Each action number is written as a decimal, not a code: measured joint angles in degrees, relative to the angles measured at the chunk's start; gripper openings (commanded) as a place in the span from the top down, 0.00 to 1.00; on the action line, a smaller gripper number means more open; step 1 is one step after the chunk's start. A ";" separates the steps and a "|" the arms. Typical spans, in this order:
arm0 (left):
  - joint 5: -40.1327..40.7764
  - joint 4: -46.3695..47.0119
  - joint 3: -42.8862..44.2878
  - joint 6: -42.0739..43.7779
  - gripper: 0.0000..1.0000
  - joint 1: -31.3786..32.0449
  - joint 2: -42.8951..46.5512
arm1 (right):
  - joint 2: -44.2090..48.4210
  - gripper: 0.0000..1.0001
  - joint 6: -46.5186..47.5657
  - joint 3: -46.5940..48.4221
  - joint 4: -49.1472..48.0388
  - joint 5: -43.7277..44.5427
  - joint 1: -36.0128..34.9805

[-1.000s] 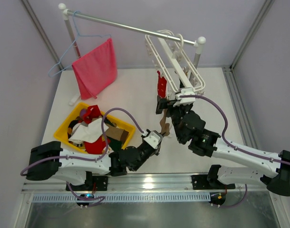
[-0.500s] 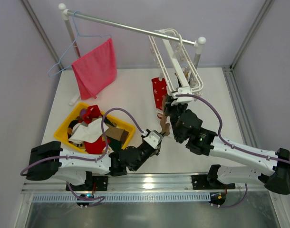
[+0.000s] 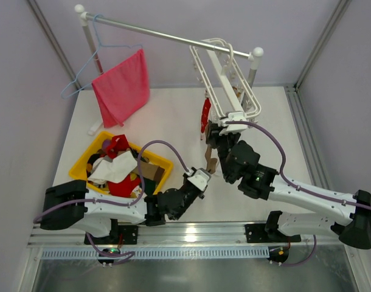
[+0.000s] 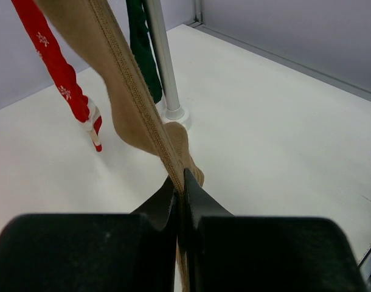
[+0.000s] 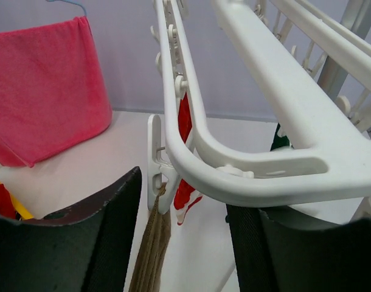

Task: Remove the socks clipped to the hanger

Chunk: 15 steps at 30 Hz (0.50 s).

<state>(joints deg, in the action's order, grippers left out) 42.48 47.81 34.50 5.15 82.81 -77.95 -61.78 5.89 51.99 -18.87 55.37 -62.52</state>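
Note:
The white hanger (image 3: 229, 78) hangs by its hook from the rail, and its near corner (image 5: 252, 176) fills the right wrist view. A corner clip (image 5: 155, 159) holds the top of a tan sock (image 5: 150, 249). My right gripper (image 5: 185, 204) stands open, one finger on each side of that clip and sock, just under the frame. The tan sock (image 4: 134, 103) runs down to my left gripper (image 4: 180, 182), which is shut on its lower end. A red sock (image 4: 56, 72) with white toe and a dark green sock (image 4: 143, 52) hang behind. From above, the red sock (image 3: 205, 113) shows edge-on.
A yellow basket (image 3: 82, 159) full of loose socks sits at the left. A pink-red cloth (image 3: 121, 86) hangs on a light-blue wire hanger (image 3: 91, 53) from the metal rail (image 3: 155, 34). The rack's upright pole (image 4: 161, 67) and its foot stand just behind the socks.
The hanger has hardly moved and the red sock has turned from face-on to edge-on. My right gripper is still at the corner clip. My left gripper still holds the tan sock.

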 measured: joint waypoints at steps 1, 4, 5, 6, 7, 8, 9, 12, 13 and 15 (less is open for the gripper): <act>0.04 0.02 0.00 0.07 1.00 0.00 -0.24 | 0.11 0.35 -0.11 0.00 -0.09 -0.02 0.00; 0.20 0.24 0.20 0.11 1.00 0.00 -0.87 | 0.81 0.27 0.24 0.00 -0.37 -0.11 0.00; 0.20 0.33 0.20 0.13 1.00 0.00 -0.92 | 1.01 0.25 0.31 0.00 -0.52 -0.20 0.00; 0.22 0.39 0.20 0.15 1.00 0.00 -0.94 | 1.07 0.24 0.50 0.00 -0.70 -0.24 0.00; 0.22 0.42 0.20 0.17 1.00 0.00 -0.94 | 1.09 0.22 0.63 0.02 -0.94 -0.22 0.00; 0.26 0.46 0.20 0.26 1.00 0.00 -0.94 | 1.05 0.21 0.81 0.02 -1.09 -0.20 0.00; 0.31 0.46 0.20 0.31 1.00 0.00 -0.94 | 0.98 0.20 1.09 0.04 -1.27 -0.17 0.00; 0.39 0.59 0.20 0.35 1.00 0.00 -0.94 | 0.61 0.18 1.60 0.28 -1.75 0.00 0.00; 0.39 0.70 0.20 0.35 1.00 0.00 -0.94 | 0.26 0.18 1.79 0.42 -2.21 0.07 0.00; 0.39 0.87 0.20 0.39 1.00 0.00 -0.94 | -0.57 0.18 2.40 0.59 -3.26 0.42 0.00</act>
<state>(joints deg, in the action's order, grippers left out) 42.87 48.69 34.70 5.54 82.81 -78.89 -62.35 8.29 52.58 -22.13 55.79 -62.52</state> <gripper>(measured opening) 0.004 0.817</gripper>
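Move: Right by the right fingers, the white clip holding the brown sock is about 2 cm ahead, 1 cm to the left and 1 cm higher. The red sock hangs beyond, some 7 cm ahead, 2 cm left and 7 cm lower; the hanger's near end crosses roughly 3 cm ahead, 3 cm right and 3 cm up. From the left hand, which has the brown sock, that clip is about 13 cm ahead, 3 cm right and 14 cm above. Opening further around the clip, the half-open right fingers spread wide while the hand eases up about 1 cm beneath the hanger's near end, its fingers tipping up very slightly. The left hand stays in place below and nearer the base, keeping the brown sock pinched and stretched down from its clip. ##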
